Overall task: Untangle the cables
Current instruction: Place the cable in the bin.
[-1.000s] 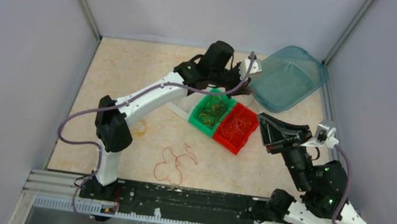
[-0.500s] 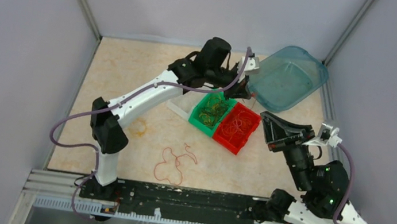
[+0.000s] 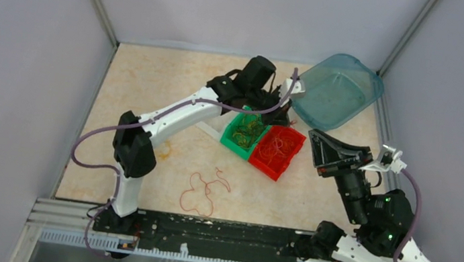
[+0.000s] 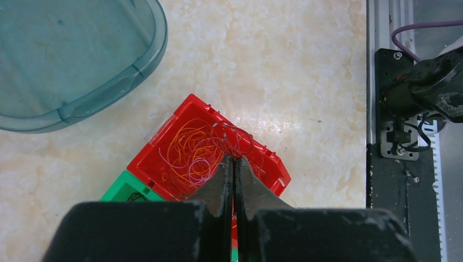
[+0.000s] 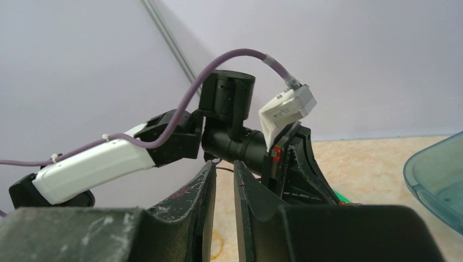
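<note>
My left gripper (image 4: 235, 159) is shut, and a thin dark red-brown cable (image 4: 238, 140) is pinched at its tips, its loops hanging over the red bin (image 4: 158, 134). From above, the left gripper (image 3: 277, 112) hovers over the red bin (image 3: 266, 170) and the green bin (image 3: 230, 143). More cables (image 3: 205, 191), thin red and orange loops, lie tangled on the table near the front. My right gripper (image 3: 315, 139) hangs right of the bins. In its wrist view the right gripper (image 5: 224, 164) stands open by a narrow gap with nothing in it.
The red bin holds orange and pink loops (image 4: 188, 155); the green bin holds dark and yellow loops (image 3: 248, 128). A teal tub (image 3: 337, 91) stands at the back right. A white bin (image 3: 209, 129) lies beside the green bin. One orange loop (image 3: 163, 151) lies left of it.
The left gripper has shifted a little down toward the red bin, still shut. The right arm has drifted slightly to the right.
</note>
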Tool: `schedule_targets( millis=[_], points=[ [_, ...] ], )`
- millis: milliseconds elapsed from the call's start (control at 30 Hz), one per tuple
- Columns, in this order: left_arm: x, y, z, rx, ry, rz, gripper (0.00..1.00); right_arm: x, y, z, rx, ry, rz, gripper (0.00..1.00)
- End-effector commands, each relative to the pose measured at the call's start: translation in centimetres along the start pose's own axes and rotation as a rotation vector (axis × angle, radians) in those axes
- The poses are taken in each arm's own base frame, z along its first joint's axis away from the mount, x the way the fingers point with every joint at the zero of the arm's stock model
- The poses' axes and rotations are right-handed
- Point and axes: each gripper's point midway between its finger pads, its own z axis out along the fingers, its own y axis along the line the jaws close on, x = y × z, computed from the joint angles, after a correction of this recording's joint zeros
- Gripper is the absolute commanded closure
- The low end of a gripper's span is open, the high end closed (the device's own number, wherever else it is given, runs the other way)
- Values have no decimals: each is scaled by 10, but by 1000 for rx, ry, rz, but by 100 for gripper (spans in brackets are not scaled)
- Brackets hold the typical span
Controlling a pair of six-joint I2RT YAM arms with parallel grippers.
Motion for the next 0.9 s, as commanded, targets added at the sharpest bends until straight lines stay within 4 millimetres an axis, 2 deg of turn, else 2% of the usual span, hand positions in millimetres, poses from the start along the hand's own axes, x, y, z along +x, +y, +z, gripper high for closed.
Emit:
schedule_targets(
  millis=[0, 133, 333, 433, 467, 500, 567, 700, 800, 867],
  points=[
    [22, 5, 23, 9, 32, -34, 100, -21, 6, 3, -3, -44, 26, 80],
    [46, 12, 44, -21, 63, -33, 100, -28, 7, 5, 4, -57, 22, 79],
    [63, 37, 68, -147, 98, 20, 100, -50, 11, 3, -13, -109, 21, 80],
    [80, 41, 79, -141, 152, 1, 99, -55, 16, 3, -29, -110, 30, 79],
    [85, 41, 81, -137, 164, -3, 92, -56, 17, 4, -32, -112, 33, 79],
    [91, 40, 84, -133, 177, 3, 79, -58, 18, 4, -35, -118, 33, 79],
    [103, 43, 86, -148, 207, 26, 60, -61, 20, 5, -41, -137, 33, 80],
    [110, 53, 79, -214, 230, 54, 40, -61, 26, 10, -63, -147, 34, 80],
    [99, 57, 69, -246, 203, 76, 30, -56, 29, 15, -73, -134, 26, 79],
    [86, 48, 62, -191, 176, 101, 24, -53, 31, 16, -82, -125, 15, 79]
  ],
)
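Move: The left gripper, already holding the dark red cable, hangs above the red bin, whose middle is some 3 cm ahead, 2 cm to the right and about 20 cm below. The green bin's middle lies about 8 cm ahead and 10 cm to the left at that height; the teal tub is roughly 29 cm ahead and 21 cm to the right. From the empty right gripper, the red bin is about 16 cm ahead, 5 cm left and 37 cm below. Lower the left gripper about 15 cm towards the inside of the red bin, easing it about 4 cm forward and tipping the fingertips some 15 degrees further down. Over the last part of the descent, open the fingers to nearly three quarters and let go of the cable. Meanwhile raise the right gripper about 4 cm, empty. ##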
